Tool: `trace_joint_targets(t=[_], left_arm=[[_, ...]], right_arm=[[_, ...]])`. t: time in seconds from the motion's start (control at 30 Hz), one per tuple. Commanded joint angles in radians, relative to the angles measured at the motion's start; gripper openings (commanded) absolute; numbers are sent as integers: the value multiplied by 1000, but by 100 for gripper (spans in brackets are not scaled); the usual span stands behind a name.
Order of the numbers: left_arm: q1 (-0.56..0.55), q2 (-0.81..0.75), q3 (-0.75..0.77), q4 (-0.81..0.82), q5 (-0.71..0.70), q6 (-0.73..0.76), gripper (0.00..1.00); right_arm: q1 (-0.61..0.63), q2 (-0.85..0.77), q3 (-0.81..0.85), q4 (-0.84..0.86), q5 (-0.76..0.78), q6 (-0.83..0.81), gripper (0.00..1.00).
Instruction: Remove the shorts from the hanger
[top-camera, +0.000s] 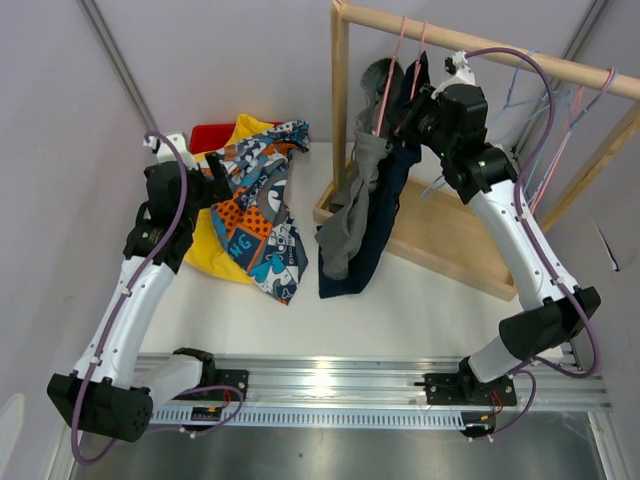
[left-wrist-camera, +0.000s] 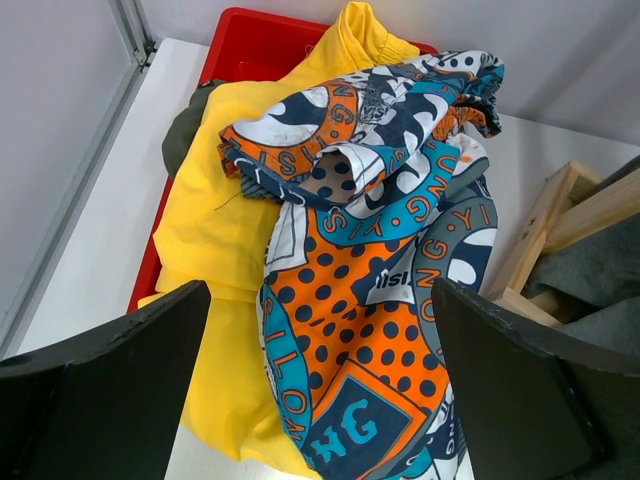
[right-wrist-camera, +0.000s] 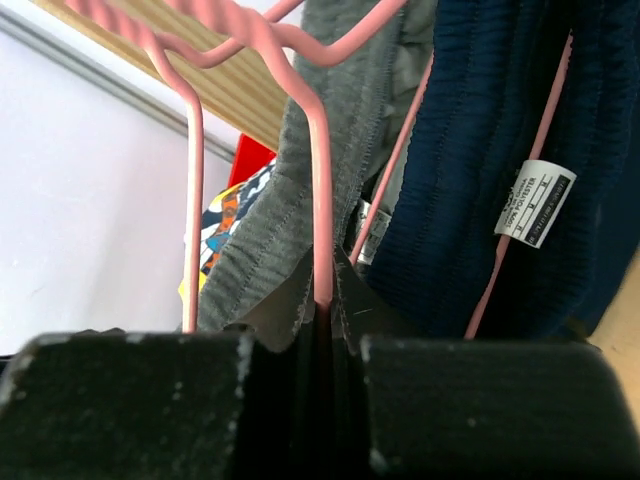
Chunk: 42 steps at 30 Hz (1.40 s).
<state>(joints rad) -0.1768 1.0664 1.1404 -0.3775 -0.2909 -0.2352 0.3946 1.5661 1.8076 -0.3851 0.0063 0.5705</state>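
Observation:
Grey shorts (top-camera: 352, 205) and navy shorts (top-camera: 385, 220) hang from pink hangers (top-camera: 390, 85) on the wooden rail (top-camera: 480, 45). My right gripper (top-camera: 408, 115) is up at them. In the right wrist view it (right-wrist-camera: 325, 310) is shut on the pink hanger wire (right-wrist-camera: 322, 180), with the grey shorts (right-wrist-camera: 270, 230) on its left and the navy shorts (right-wrist-camera: 480, 150) on its right. My left gripper (left-wrist-camera: 320, 400) hovers open over the printed shorts (left-wrist-camera: 390, 260), which lie on the yellow shorts (left-wrist-camera: 220, 200). Dark olive shorts (left-wrist-camera: 180, 130) peek out beneath them.
A red bin (top-camera: 210, 135) lies under the pile at the back left. The rack's wooden base (top-camera: 450, 235) takes up the right of the table. Several bare wire hangers (top-camera: 545, 110) hang further right on the rail. Grey walls close in behind.

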Motion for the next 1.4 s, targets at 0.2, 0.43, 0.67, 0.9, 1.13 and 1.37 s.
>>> trace_joint_targets(t=[0.2,0.43,0.67,0.9,1.13,1.37], left_arm=[[-79,-59,57,71,73,68,99],[-453,23,373,-3,2,203,99],[-674,30,241,239,423,70,99],[-915,161,151,466,463,56,99],[-964,253,153,551,391,63,100],[-966,303,159,594,257,62,37]], right_arm=[[7,-182,131,-66,135,-112,0],[7,-213,228,-138,169,-143,0],[9,-268,161,-158,71,-29,0],[87,-293,84,-143,70,55,0],[153,-299,114,-176,83,106,0],[171,-382,70,-195,54,166,0]])
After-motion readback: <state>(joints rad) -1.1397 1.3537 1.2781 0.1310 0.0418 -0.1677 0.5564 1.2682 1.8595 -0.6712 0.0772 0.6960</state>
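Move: The navy shorts hang about 38 cm to the left hand's right, roughly level in height and 2 cm back; the grey shorts are about 6 cm nearer and 2 cm farther out than them, and the patterned shorts lie 20 cm below this hand, 3 cm ahead and 3 cm right. From the right hand, already pinching their pink hanger, the navy shorts' middle is some 4 cm ahead, straight in line and 14 cm below. Left sweeps some 40 cm right and back to navy shorts as right draws their hanger back and up. ##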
